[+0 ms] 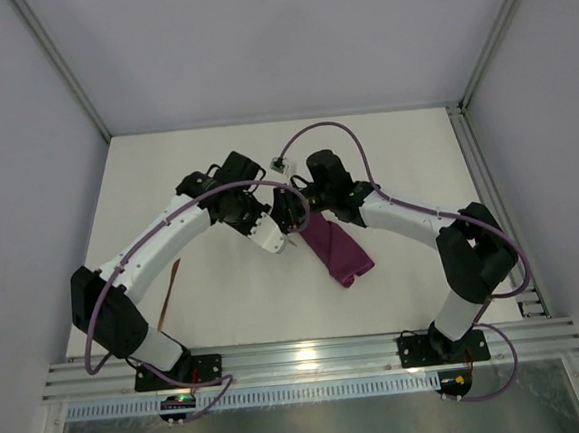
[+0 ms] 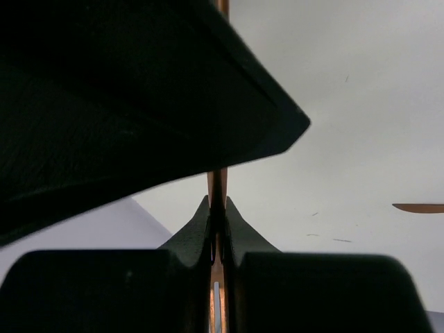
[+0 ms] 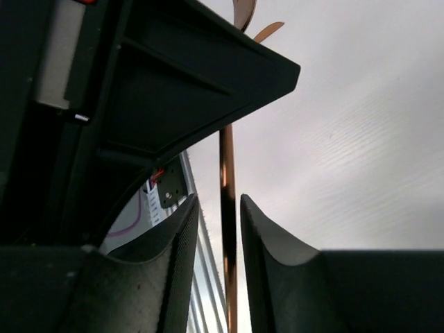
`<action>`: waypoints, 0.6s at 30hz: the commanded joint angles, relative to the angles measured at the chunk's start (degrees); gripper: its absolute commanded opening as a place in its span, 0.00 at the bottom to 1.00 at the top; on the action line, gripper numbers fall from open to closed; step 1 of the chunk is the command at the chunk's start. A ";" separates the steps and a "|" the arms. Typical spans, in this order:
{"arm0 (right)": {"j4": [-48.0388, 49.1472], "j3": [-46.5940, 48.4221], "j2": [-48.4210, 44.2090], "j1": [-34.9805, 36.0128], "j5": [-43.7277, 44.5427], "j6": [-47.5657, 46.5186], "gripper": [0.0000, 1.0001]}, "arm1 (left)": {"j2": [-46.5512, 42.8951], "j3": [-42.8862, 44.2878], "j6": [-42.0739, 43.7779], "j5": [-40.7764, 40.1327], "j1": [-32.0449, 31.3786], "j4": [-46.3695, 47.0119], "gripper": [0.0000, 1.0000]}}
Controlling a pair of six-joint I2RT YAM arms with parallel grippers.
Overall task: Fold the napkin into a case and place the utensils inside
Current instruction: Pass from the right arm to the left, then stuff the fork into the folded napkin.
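Note:
The napkin lies folded as a narrow plum-purple case (image 1: 338, 253) on the table, just right of centre. My left gripper (image 1: 280, 225) is shut on a thin copper utensil (image 2: 217, 186) with fork tines showing between the fingers, held above the table. My right gripper (image 1: 292, 208) meets it tip to tip beside the case's upper end. In the right wrist view my right gripper (image 3: 218, 202) is open, its jaws standing apart on either side of a copper handle (image 3: 227, 229) without pressing it. Another copper utensil (image 1: 170, 289) lies on the table at the left; it also shows in the left wrist view (image 2: 420, 207).
The white table (image 1: 404, 147) is boxed in by grey walls with metal posts. An aluminium rail (image 1: 311, 357) runs along the near edge by the arm bases. A purple cable (image 1: 348, 137) loops above the right arm.

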 commanded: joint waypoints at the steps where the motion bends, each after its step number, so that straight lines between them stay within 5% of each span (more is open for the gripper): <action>1: -0.74 -0.34 -4.74 -1.60 3.27 -2.75 0.37 | 4.45 5.75 -3.87 -1.54 -0.22 -1.15 0.00; 3: -1.98 -2.35 -6.41 -3.09 6.42 -3.63 0.45 | 7.70 7.70 -5.54 -2.33 -0.31 -2.47 0.00; 4: -3.72 -3.40 -8.94 -4.06 7.31 -3.55 0.62 | 8.50 8.32 -6.06 -2.86 -0.31 -2.74 0.00; 5: -3.99 -4.63 -10.45 -6.68 8.28 -3.55 0.65 | 9.20 8.76 -6.42 -3.56 -0.31 -2.48 0.00; 13: -15.50 -15.01 -28.20 -12.24 40.57 -10.75 0.72 | 15.61 9.55 -6.86 -2.08 -0.49 0.42 0.00; 18: -14.19 -22.03 -34.71 -12.24 49.14 -9.96 0.72 | 19.05 9.99 -5.72 -2.52 -2.42 2.97 0.00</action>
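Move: The fork is already gripped near its tines by the left hand; its middle lies about 5 cm to that hand's right and 2 cm back. From the right hand, whose barely parted fingers straddle the handle, that middle is some 7 cm left and 3 cm ahead, level. The folded napkin lies about 25 cm right of the left hand, level fore and aft and 17 cm below; the other utensil is roughly 21 cm left, 10 cm back, 17 cm below. The fork's handle comes free of the right fingers as they open wide and the right hand pulls away about 19 cm to the right and 5 cm forward, swinging some 40 degrees clockwise. The left hand keeps the fork pinched near the tines and lowers it about 7 cm, easing a little forward and right towards the napkin. ##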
